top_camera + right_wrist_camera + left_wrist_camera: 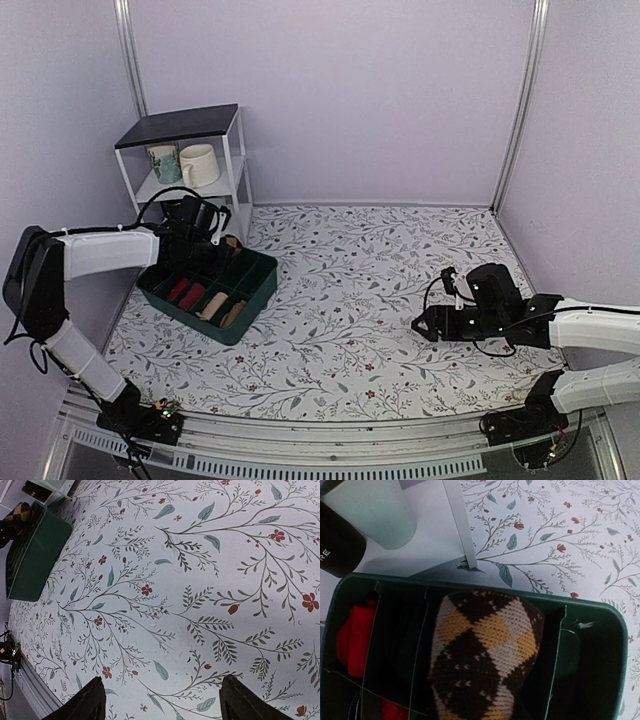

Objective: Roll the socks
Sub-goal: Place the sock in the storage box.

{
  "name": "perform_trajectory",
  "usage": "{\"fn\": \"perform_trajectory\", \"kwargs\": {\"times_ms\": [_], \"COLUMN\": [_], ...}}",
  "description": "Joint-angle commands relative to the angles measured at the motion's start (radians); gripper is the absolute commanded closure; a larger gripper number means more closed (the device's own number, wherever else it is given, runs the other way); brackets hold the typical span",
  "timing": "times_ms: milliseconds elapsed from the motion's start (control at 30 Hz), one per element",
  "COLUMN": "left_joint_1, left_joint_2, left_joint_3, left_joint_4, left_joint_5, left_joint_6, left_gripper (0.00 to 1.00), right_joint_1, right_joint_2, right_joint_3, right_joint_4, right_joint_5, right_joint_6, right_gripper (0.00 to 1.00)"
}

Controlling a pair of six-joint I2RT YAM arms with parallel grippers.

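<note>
The socks (485, 655) are a small brown, tan and cream argyle roll hanging just above a middle compartment of the green divided bin (600, 611). In the top view the roll (233, 243) sits at the tip of my left gripper (220, 238), over the bin's far edge (262, 262). My left gripper is shut on the roll; its fingers are hidden behind the sock in the wrist view. My right gripper (165, 702) hovers open over bare floral cloth, far right of the bin (35, 555), nothing between its fingertips (92, 702).
Red (180, 290) and beige (212, 305) rolled socks lie in the bin's other compartments. A white shelf (190, 125) with two mugs (200, 165) stands right behind the bin. Purple walls enclose the table on three sides.
</note>
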Motion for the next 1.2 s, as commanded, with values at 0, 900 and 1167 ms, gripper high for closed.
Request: {"fn": "perform_trajectory", "kwargs": {"times_ms": [0,900,1167], "left_joint_1": [0.006,-0.127,-0.122], "left_joint_2": [0.034,0.285,0.381], "left_joint_3": [-0.025,0.207,0.286], "left_joint_4": [0.030,-0.204,-0.283], "left_joint_5": [0.049,-0.107,-0.064], "left_joint_6": [-0.032,-0.228,-0.204], "left_gripper": [1.00,1.00,1.00], "right_joint_1": [-0.012,-0.037,-0.038], "right_joint_2": [-0.004,-0.144,-0.144], "right_joint_3": [-0.010,-0.132,-0.156], "right_joint_4": [0.007,0.097,0.128], "right_joint_5": [0.037,-0.014,-0.023], "right_joint_6": [0.059,-0.015,0.000], "right_gripper": [0.21,0.21,0.21]}}
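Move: My left hand holds the rolled sock over the far row of the storage box. The free compartment I'm taking it to lies about 4 cm to my right, neither ahead nor back, and some 8 cm down. The red-and-black sock sits about 2 cm ahead, straight left-right, 8 cm below; the red sock is 4 cm ahead and 7 cm left; the beige sock is 7 cm back, straight below. From my right hand the compartment is roughly 16 cm ahead and 38 cm left. I lower my left hand about 3 cm, easing back a touch, then carry the still-gripped sock some 4 cm to the right, clear of the red-and-black sock's compartment, and sink about 3 cm more into the free one beside it. Meanwhile my wrist tips the fingers some 10 degrees nearer straight down; they keep their hold. ##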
